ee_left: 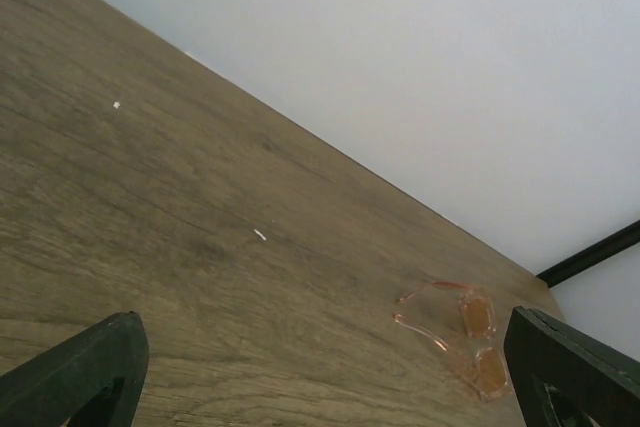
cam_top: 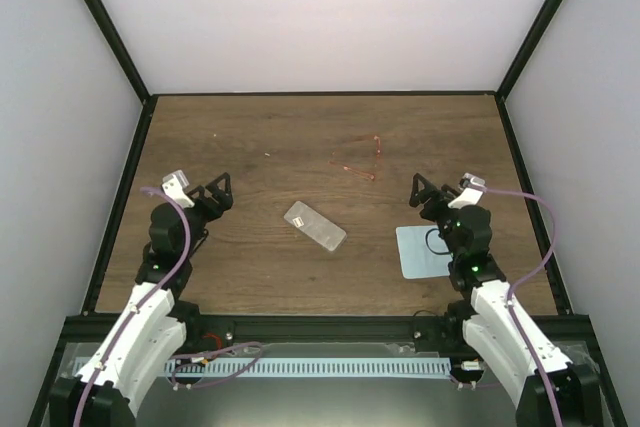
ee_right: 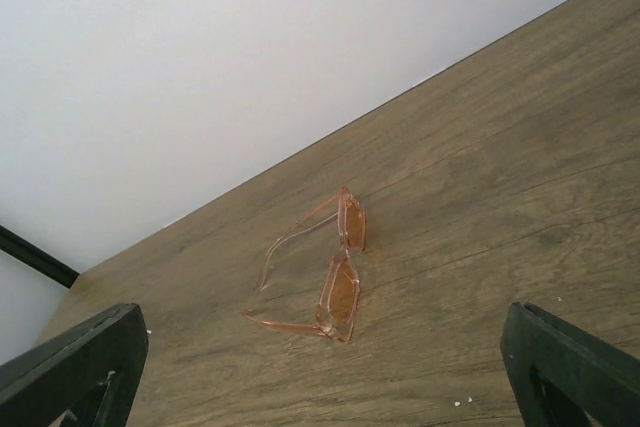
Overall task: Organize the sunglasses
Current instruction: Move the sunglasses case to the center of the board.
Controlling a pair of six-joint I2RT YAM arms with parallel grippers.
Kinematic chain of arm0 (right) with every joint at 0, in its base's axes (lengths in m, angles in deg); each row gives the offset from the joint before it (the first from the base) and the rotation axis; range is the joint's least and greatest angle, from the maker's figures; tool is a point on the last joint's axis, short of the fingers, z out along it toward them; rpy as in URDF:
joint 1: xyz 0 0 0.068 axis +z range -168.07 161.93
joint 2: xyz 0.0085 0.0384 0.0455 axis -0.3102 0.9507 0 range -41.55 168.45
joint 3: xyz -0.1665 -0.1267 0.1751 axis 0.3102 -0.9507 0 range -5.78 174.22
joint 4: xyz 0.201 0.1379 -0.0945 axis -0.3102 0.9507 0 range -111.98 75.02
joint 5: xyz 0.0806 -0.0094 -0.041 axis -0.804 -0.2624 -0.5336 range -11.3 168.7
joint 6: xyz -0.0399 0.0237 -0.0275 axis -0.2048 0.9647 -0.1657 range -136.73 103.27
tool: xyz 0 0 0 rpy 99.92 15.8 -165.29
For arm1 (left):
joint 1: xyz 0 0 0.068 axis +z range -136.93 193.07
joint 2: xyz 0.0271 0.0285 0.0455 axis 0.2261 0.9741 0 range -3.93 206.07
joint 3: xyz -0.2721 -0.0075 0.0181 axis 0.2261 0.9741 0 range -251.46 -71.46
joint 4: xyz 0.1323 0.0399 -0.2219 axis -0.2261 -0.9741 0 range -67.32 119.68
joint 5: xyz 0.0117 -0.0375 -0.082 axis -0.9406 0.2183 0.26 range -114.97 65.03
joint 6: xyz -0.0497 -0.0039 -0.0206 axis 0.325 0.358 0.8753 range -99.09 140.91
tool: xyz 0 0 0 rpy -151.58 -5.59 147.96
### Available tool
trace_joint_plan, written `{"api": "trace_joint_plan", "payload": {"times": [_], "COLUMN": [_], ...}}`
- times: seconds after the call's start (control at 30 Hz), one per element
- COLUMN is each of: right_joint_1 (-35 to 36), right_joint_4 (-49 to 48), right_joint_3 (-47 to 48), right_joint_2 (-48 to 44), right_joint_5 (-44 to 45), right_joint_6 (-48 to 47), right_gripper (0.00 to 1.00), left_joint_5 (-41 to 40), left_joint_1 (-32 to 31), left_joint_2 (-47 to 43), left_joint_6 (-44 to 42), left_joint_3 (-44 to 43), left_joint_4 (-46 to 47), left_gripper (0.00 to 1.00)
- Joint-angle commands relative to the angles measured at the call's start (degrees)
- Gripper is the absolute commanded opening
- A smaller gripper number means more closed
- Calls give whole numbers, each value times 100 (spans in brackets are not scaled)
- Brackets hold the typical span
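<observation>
The sunglasses (cam_top: 377,157) lie on the wooden table, right of centre and toward the back, arms unfolded, with a thin pinkish-red frame and amber lenses. In the left wrist view the sunglasses (ee_left: 478,317) sit at the lower right, close to the right finger. In the right wrist view the sunglasses (ee_right: 343,294) lie ahead, between the fingers' lines and well beyond them. My left gripper (cam_top: 226,194) (ee_left: 325,387) stands open and empty at the left. My right gripper (cam_top: 417,194) (ee_right: 325,377) is open and empty at the right, a short way nearer than the sunglasses.
A grey rectangular case (cam_top: 315,226) lies shut at an angle in the table's middle, between the two grippers. A pale blue cloth (cam_top: 420,252) lies flat under the right arm's wrist. White walls and a black frame bound the table (cam_top: 260,137).
</observation>
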Motion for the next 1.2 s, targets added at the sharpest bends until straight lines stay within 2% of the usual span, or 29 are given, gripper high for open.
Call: {"api": "trace_joint_plan", "payload": {"times": [0.0, 0.2, 0.3, 0.4, 0.5, 0.63, 0.7, 0.8, 0.87, 1.17], "right_joint_1": [23, 20, 37, 399, 1480, 2749, 3214, 3444, 3459, 3466], "right_joint_4": [21, -102, -518, -703, -103, 890, 1288, 1605, 1526, 1753], "right_joint_3": [-42, -60, -95, 205, 985, 2332, 2947, 3595, 3688, 4068], "right_joint_2": [-48, -73, 100, 854, 1908, 3733, 4488, 5206, 5337, 5809], "right_joint_5": [208, -96, -828, -1608, -1168, -296, 424, 698, 774, -112], "right_joint_6": [-72, -290, -505, -740, -1296, -1983, -2160, -2333, -2414, -3329], "right_gripper": [100, 96, 97, 99, 100, 100, 100, 100, 100, 100], "left_joint_5": [-127, -37, -33, 138, 193, -182, -227, -300, -337, -46], "left_joint_1": [-15, -16, -20, -28, -115, -146, -147, -156, -156, -156], "left_joint_2": [202, 325, 310, 264, 111, -184, -329, -505, -549, -467], "left_joint_6": [61, 59, 83, 338, 537, 445, 415, 375, 337, 250], "left_joint_3": [-307, -244, -195, 131, 543, 433, 445, 493, 487, 620], "left_joint_4": [-115, -2, -7, 249, 738, 281, 207, 150, 124, 464], "left_gripper": [100, 100, 100, 100, 100, 100, 100, 100, 100, 100]}}
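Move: From the right gripper, the sunglasses case lies about 27 cm to the left, nearly level with it fore and aft (some 1 cm ahead), roughly 18 cm below. The sunglasses stand around 20 cm ahead and 15 cm left of that gripper. The light blue cloth is just behind and under it, about 6 cm back and 1 cm right. From the left gripper, the case lies some 22 cm right, 1 cm ahead and 19 cm down. Swing the right gripper about 25 cm left to the sunglasses case, sinking some 11 cm, mostly in the later part. Turn the wrist some 40 degrees counter-clockwise, lowering its left side and tipping the fingers down; keep them wide open and stop above the case. Let the idle left gripper dip about 3.5 cm and rise most of the way back. ##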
